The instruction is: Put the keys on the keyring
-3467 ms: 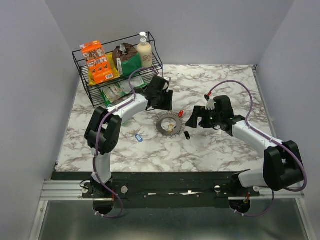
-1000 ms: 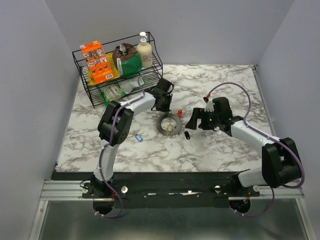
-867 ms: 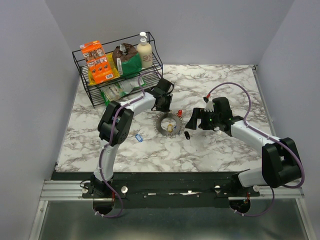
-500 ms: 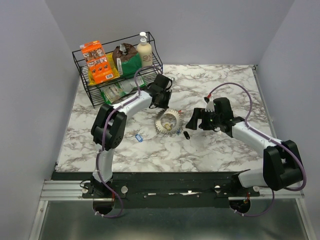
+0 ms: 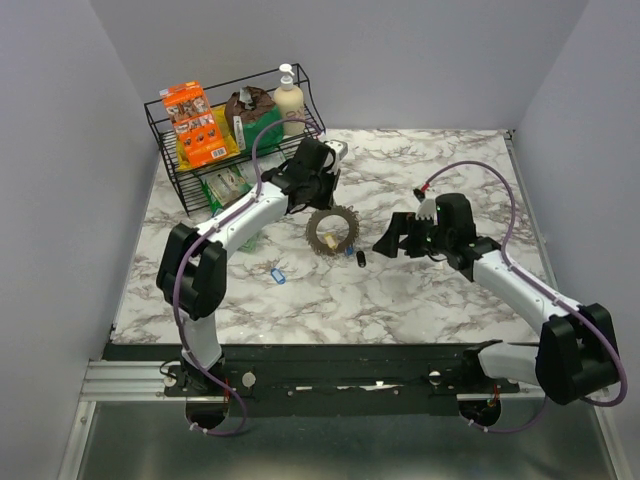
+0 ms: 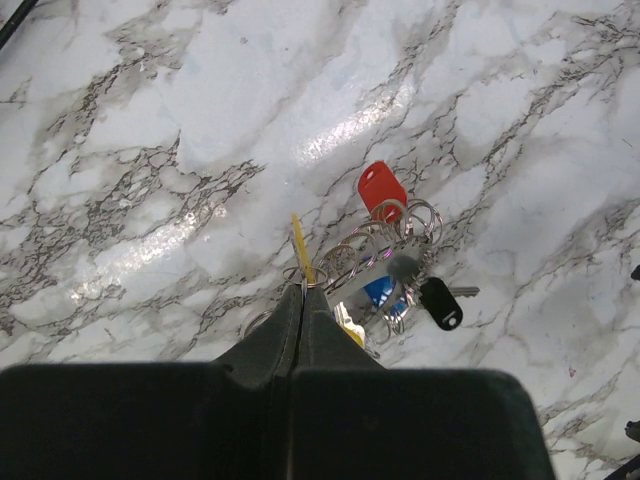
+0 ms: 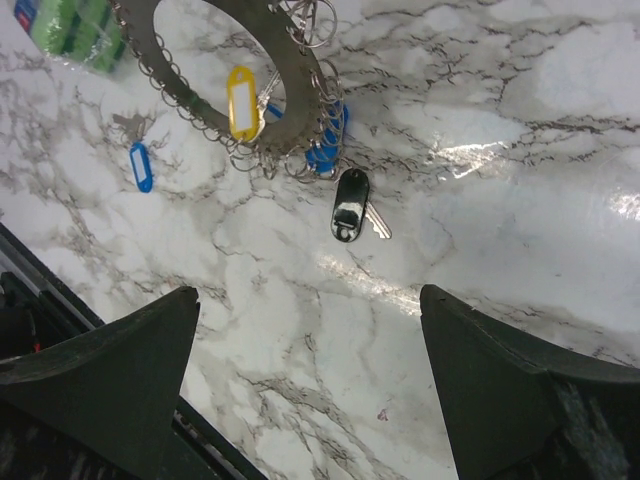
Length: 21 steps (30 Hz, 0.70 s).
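Observation:
My left gripper point(image 5: 318, 203) is shut on the top edge of the keyring point(image 5: 332, 231), a grey loop fringed with small wire rings, and holds it tilted up off the marble. The left wrist view shows the shut fingertips point(image 6: 302, 292) pinching a small ring by a yellow tag. Red point(image 6: 382, 188), blue point(image 6: 380, 292) and black point(image 6: 440, 303) keys cluster among the loops below. In the right wrist view a yellow key point(image 7: 241, 102), blue keys point(image 7: 325, 145) and the black key point(image 7: 350, 205) hang at the keyring point(image 7: 295, 115). A lone blue key point(image 5: 278, 274) lies on the table. My right gripper point(image 5: 392, 240) stands open, empty, right of the ring.
A black wire rack point(image 5: 165, 130) with an orange box, a green bag and a bottle stands at the back left, close behind the left arm. The table's front edge point(image 5: 330, 345) runs along the arms' bases.
The left gripper has risen and pulled back toward the rack, lifting the keyring off the table. The black key has shifted left with it. The right gripper stays open and has risen slightly.

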### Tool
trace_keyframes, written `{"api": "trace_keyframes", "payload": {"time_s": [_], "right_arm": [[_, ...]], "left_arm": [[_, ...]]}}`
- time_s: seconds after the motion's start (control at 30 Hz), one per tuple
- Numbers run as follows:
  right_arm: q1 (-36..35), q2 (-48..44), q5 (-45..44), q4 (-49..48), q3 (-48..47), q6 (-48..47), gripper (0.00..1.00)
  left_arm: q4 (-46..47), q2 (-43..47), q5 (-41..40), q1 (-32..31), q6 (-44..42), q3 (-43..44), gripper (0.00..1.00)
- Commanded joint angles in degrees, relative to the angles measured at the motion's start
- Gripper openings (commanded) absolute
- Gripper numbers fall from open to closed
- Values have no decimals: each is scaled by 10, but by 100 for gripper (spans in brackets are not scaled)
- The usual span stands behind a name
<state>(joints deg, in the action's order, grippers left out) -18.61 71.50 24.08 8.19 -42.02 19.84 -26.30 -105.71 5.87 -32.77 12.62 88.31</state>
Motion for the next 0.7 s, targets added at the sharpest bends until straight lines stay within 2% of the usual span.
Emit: {"api": "trace_keyframes", "payload": {"time_s": [0.0,0.2,0.67], "right_arm": [[5,-51,40,-4,7,-32,100],[5,-124,75,-5,0,-54,100],[5,-233,129,-48,-3,-81,100]], "left_arm": [[-4,55,28,-6,-31,-16,0],[-9,98,50,-19,-66,-31,0],[-38,192,193,-64,-189,-62,0]]}}
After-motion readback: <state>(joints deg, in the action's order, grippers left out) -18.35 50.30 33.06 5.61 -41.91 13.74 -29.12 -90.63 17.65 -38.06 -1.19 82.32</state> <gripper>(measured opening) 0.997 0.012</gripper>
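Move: The left hand has the keyring pinched at its far edge, raised off the table; the ring's middle lies about 4 cm back, 2 cm right of that hand and 4 cm below. The right hand's open fingers are some 9 cm back and 13 cm right of the left hand, 2 cm lower. From the right hand, the ring's middle is about 5 cm ahead, 11 cm left, slightly lower; the black tag is level with it, 6 cm left and 6 cm below. Keeping its pinch on the keyring's edge, the left hand draws it back about 8.5 cm and up 7 cm, towards the right hand, easing slightly right and turning some 25 degrees clockwise. The right hand, fingers still wide open and touching nothing, climbs about 12 cm, backing 4 cm as its fingers tip up some 25 degrees. ##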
